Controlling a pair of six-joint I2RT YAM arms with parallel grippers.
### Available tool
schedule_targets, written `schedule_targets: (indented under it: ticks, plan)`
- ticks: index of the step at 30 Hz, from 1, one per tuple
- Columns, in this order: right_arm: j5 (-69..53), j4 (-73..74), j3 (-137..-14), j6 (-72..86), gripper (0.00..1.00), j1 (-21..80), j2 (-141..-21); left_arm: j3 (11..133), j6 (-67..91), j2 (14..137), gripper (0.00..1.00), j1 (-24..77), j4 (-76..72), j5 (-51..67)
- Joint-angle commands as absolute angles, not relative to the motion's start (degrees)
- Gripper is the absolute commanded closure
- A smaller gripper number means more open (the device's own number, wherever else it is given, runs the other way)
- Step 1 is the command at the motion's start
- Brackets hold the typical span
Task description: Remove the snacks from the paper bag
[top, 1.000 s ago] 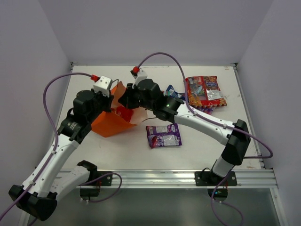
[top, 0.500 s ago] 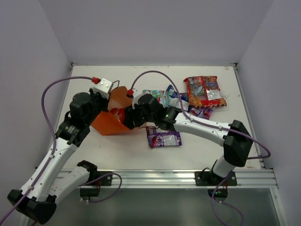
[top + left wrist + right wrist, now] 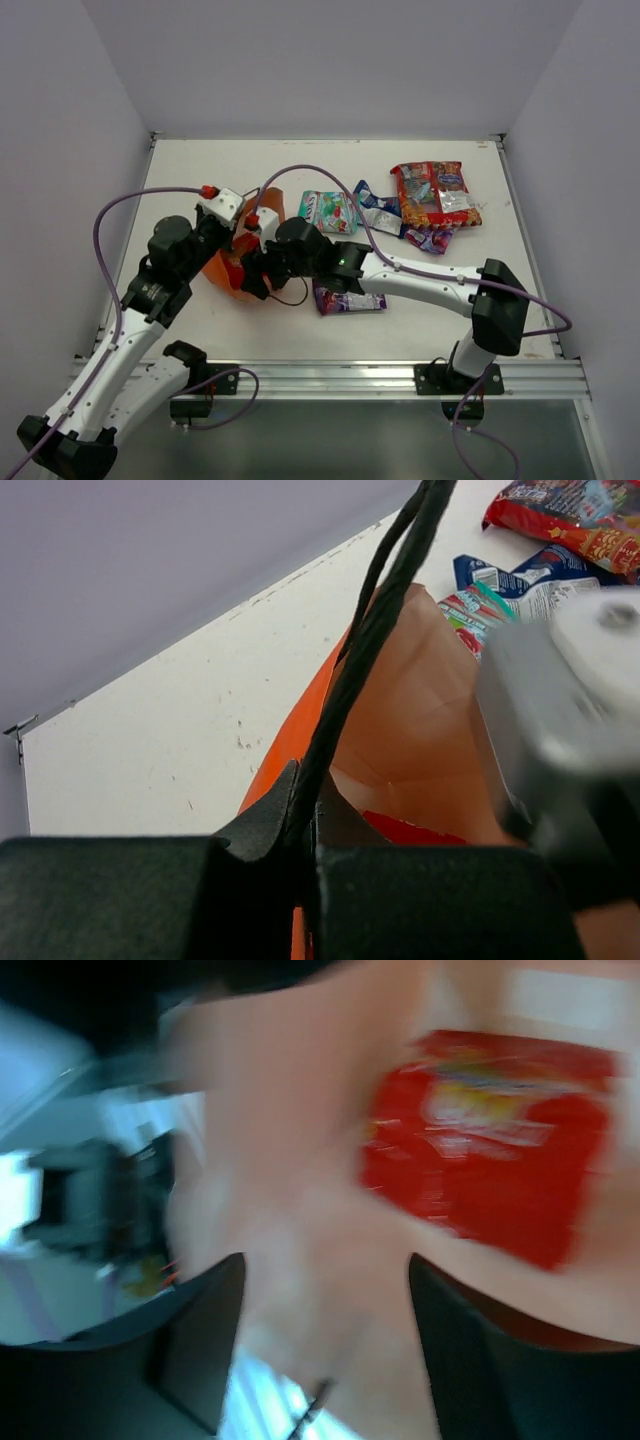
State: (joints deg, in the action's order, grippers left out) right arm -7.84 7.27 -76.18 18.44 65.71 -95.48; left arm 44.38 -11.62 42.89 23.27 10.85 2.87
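The orange paper bag (image 3: 218, 272) lies tipped at the table's left, its mouth toward the right arm. My left gripper (image 3: 233, 243) is shut on the bag's thin dark handle (image 3: 372, 630) at the rim, as the left wrist view (image 3: 310, 802) shows. My right gripper (image 3: 252, 281) is open and reaches into the bag's mouth. In the blurred right wrist view its fingers (image 3: 200, 1340) stand apart over the pale inside, with a red snack packet (image 3: 490, 1170) ahead of them, not gripped. That red packet (image 3: 410, 832) also shows in the left wrist view.
Snack packets lie on the table: a purple one (image 3: 350, 299) under the right forearm, a teal-green one (image 3: 328, 210), a blue-white one (image 3: 378, 208), red-orange ones (image 3: 435, 194) and a small purple one (image 3: 430, 239) at the back right. Purple cables arch over both arms.
My right gripper has moved left and nearer, down into the bag's mouth. The bag has tipped lower and shifted toward the near edge, with my left gripper following it.
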Motion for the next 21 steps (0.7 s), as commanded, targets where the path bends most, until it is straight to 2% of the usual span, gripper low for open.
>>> schedule_targets:
  ticks: [1,3,7,12,16,21]
  plan:
    - [3.42,7.02,-75.06,21.26,0.27,61.88,-94.57,43.50,-11.43,41.40,1.00,23.29,10.28,5.54]
    - [5.00,8.61,-75.76,24.07,0.17,60.12,-94.66,44.21,-10.20,41.40,1.00,23.29,11.42,6.23]
    - [6.67,13.26,-78.92,29.69,0.07,59.68,-97.02,44.39,-6.87,41.48,1.00,23.29,11.78,9.05]
    - [6.95,9.77,-81.13,27.79,0.04,59.77,-101.24,45.87,-4.48,42.45,1.00,23.29,11.87,11.25]
    - [8.08,-2.07,-77.79,17.88,0.03,59.77,-103.00,48.85,-2.73,43.94,1.00,23.29,13.62,9.76]
    - [11.34,-10.09,-73.75,9.85,0.02,59.68,-105.20,51.94,-1.67,45.09,1.00,23.29,15.55,8.88]
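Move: The last red snack packet lies deep inside the tilted orange bag, some 8 cm ahead of the right hand, about 7 cm to its left and roughly 10 cm below. From the right hand, the teal packet on the table is about 17 cm ahead and 16 cm right, and the nearest purple packet 3 cm back and 21 cm right. From the left hand, which is gripping the bag's rim and handle, the red packet lies about 3 cm back, straight below by some 17 cm. The right hand sweeps forward about 11 cm across the near side of the bag's mouth, first edging some 4 cm right and then easing half of that back left as it sinks about 5 cm into the bag towards the red packet, turning about 20 degrees clockwise and spreading its part-open fingers fully. The left hand keeps its shut pinch on the bag's rim and handle and draws it about 2 cm, mostly to the right with a little back. ##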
